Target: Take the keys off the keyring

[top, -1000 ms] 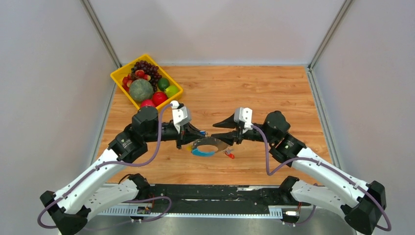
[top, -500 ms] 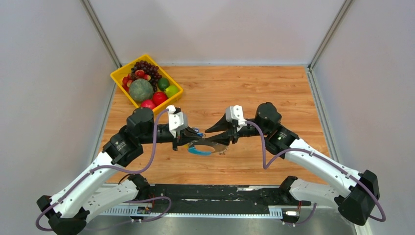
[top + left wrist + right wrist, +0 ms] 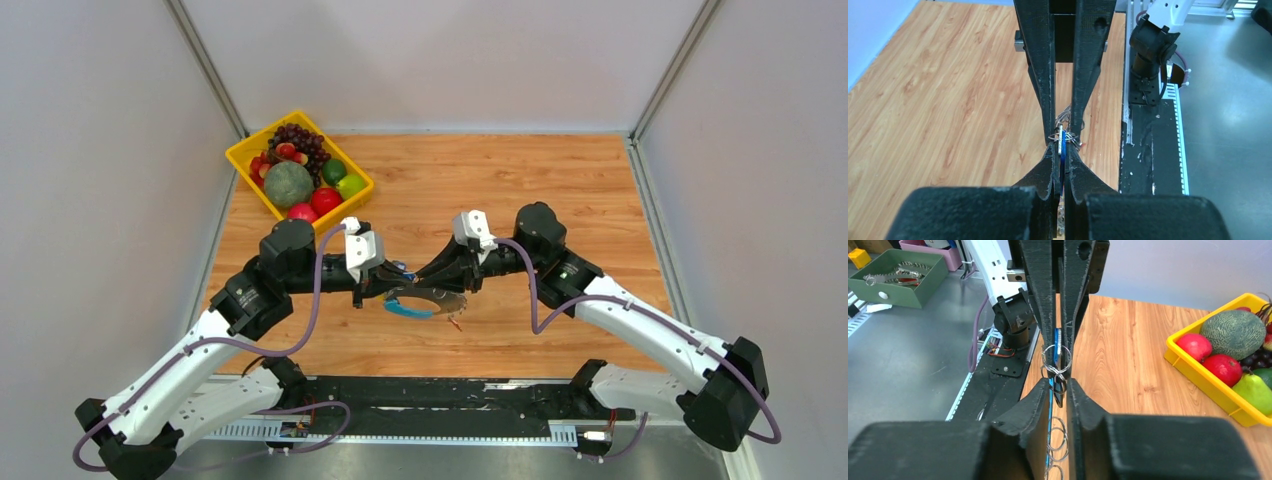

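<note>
The keyring [image 3: 408, 311], a light-blue band and silvery chain, hangs over the table between my two grippers. My left gripper [image 3: 392, 278] is shut on a blue-headed key [image 3: 1062, 150], and small wire rings [image 3: 1064, 134] bunch at its tips. My right gripper [image 3: 433, 277] faces it almost tip to tip. In the right wrist view the right gripper [image 3: 1058, 384] has its jaws a narrow gap apart, around a black-headed key [image 3: 1059, 396] and the chain rings [image 3: 1057, 432], with the band against its left finger. A red-headed key [image 3: 457, 322] dangles below.
A yellow tray [image 3: 246, 160] of fruit stands at the back left of the wooden table. The black mounting rail [image 3: 450, 395] runs along the near edge. A green box [image 3: 893, 295] sits off the table beyond the rail. Grey walls close in both sides.
My right gripper has moved left towards the left gripper and its jaws have narrowed around the ring. The red-headed key has swung left. The left gripper has shifted slightly left, still shut.
</note>
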Motion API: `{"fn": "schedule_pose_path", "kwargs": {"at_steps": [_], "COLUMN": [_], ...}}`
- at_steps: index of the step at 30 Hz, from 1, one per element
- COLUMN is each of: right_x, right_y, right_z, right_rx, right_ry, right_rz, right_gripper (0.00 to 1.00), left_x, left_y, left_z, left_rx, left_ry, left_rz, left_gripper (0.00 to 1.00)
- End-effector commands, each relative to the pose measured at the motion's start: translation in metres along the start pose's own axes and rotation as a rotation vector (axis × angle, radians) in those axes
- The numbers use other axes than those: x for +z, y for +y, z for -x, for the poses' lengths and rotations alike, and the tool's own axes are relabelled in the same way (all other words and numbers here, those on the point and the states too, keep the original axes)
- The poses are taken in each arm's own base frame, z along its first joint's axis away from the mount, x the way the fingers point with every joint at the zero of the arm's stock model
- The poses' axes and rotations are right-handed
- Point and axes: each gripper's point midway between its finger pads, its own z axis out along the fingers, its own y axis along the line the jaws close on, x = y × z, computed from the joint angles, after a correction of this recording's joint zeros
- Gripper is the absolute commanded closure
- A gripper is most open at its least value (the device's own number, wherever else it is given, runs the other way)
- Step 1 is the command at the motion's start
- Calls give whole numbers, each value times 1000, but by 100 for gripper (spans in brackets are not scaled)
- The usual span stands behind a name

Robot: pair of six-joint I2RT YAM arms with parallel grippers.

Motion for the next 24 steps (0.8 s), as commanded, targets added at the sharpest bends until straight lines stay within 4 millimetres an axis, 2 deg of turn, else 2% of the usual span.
{"fn": "schedule_pose_path", "kwargs": {"at_steps": [1,5,12,20,24], "right_x": [3,-1,-9,-12,-16], "right_y": [4,4,2,3,-7], "right_z": [19,15,12,33,38], "right_rx": [-25,-30,-4,93,141], "right_ry": [-34,-31,-35,-143,-196], "right_rz": [40,13,-61,-106,-181], "right_gripper": [85,100,100,100,100], "left_x": [-3,-4,-2,2,4], "left_y": [3,7,17,22,41], "left_z": [32,28,18,7,-9], "left_rx": [95,102,106,117,130], "left_ry": [-83,-70,-51,-41,-27], "left_rz": [1,23,77,90,186], "left_gripper": [100,100,100,100,100]}}
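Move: The small split ring hangs at the tips of both hands, about 1 cm left of the right hand's point and level with it. From the left hand it lies about 1 cm to the right. The blue key tag in the left fingers is some 2 cm left of the right hand. The keyring's blue sleeve hangs about 3 cm back, 2 cm left and 6 cm below the right hand; its metal band is 2 cm back, 3 cm right and 4 cm below. Closing from about a quarter open to shut, the right fingers pinch the small ring at the left fingertips, then draw about 1 cm to the right and 1 cm forward, turning some 10 degrees clockwise and rolling. The left hand keeps its pinch on the blue key tag and eases just over 1 cm forward, dipping slightly at the end. ##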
